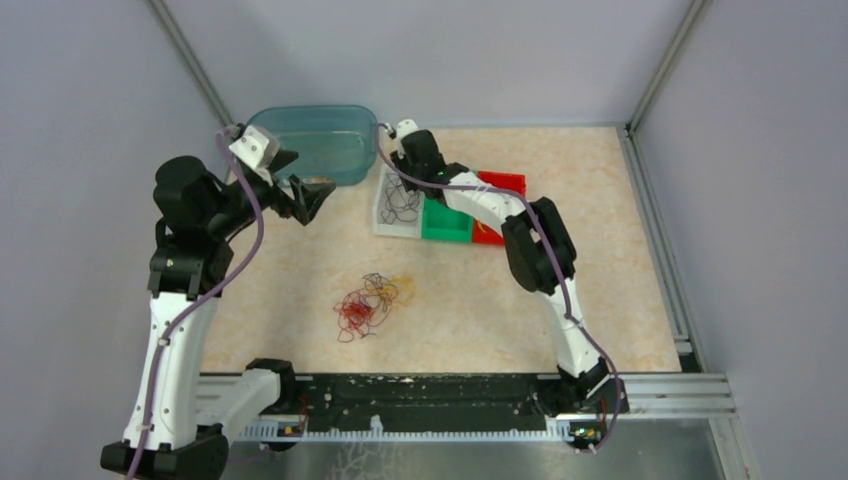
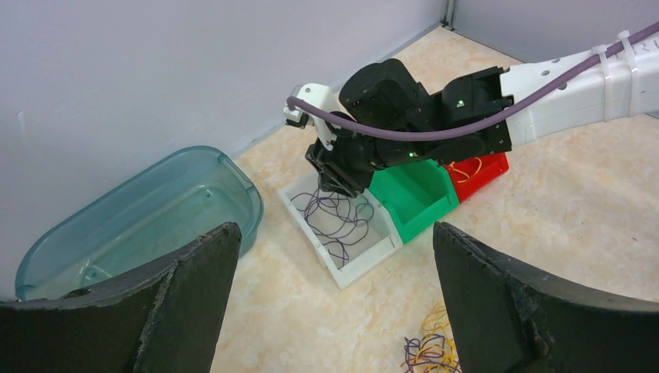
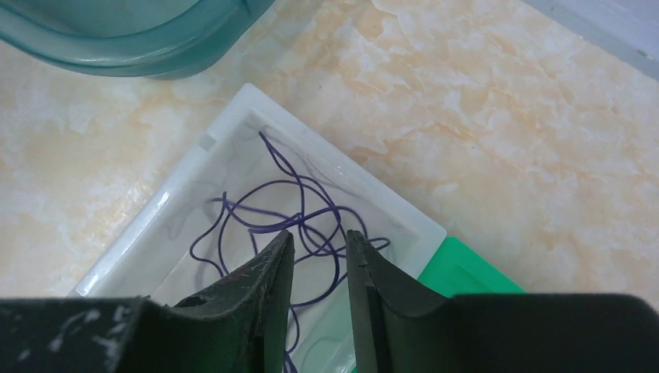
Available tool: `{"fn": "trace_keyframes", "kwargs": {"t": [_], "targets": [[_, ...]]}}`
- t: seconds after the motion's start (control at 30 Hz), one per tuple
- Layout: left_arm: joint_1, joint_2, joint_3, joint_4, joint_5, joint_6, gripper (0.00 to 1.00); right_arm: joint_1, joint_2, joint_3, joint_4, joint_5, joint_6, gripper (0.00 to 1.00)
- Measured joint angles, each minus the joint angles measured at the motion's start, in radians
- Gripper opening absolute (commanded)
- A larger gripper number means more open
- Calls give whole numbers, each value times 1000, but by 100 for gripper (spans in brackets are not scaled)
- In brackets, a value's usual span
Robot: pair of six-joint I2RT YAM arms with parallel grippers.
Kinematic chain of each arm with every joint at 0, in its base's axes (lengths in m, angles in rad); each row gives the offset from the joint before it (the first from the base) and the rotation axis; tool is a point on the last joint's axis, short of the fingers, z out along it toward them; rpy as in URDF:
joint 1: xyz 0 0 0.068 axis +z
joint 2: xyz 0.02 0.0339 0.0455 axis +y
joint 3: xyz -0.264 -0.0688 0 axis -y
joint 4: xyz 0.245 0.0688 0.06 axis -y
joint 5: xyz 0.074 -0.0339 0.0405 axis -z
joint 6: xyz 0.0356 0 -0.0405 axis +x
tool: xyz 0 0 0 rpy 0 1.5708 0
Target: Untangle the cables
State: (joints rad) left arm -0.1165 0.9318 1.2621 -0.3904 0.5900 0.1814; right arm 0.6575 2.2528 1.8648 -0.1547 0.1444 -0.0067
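Note:
A tangle of thin red, yellow and dark cables (image 1: 370, 303) lies on the table's middle; its edge shows in the left wrist view (image 2: 431, 350). One dark purple cable (image 3: 233, 203) lies loosely coiled in the white bin (image 3: 404, 208). My right gripper (image 3: 319, 235) hangs just above that bin (image 1: 385, 222), its jaws a little apart with nothing pinched between them. My left gripper (image 2: 334, 227) is raised near the teal tub (image 1: 315, 140), wide open and empty (image 1: 305, 195).
A green bin (image 1: 445, 220) and a red bin (image 1: 500, 183) stand right of the white one; a yellow cable (image 2: 466, 169) lies in the red bin. The teal tub (image 2: 140, 210) sits against the back wall. Metal rails edge the table.

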Motion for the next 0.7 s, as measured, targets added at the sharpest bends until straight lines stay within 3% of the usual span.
{"fn": "trace_keyframes", "kwargs": {"t": [0.43, 0.7], "targets": [[0, 4, 36, -11, -11, 0, 99, 3, -35, 2, -60, -19, -1, 45], [0, 35, 47, -40, -11, -2, 99, 15, -296, -144, -17, -42, 14, 62]]}}
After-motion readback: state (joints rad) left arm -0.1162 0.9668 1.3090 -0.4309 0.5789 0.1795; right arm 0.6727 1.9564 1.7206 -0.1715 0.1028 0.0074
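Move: The right fingertips, partly open, are down in the far part of the white tray beside the purple cable; the tray's middle is about 6 cm back, 1 cm left and 3 cm lower. The green tray is 6 cm back and 10 cm right, the teal bin some 7 cm ahead and 21 cm left. The remaining tangle lies about 30 cm back and 5 cm left, on the table; from the left hand, 7 cm back, 6 cm right and 35 cm below. The right fingertips come clear of the purple cable in the white tray: the hand first stays low, easing back barely a centimetre as the fingers spread, then climbs about 10 cm and draws back some 4 cm, towards the tangle's side of the table. The fingers go on opening, from about a third to over half wide. ##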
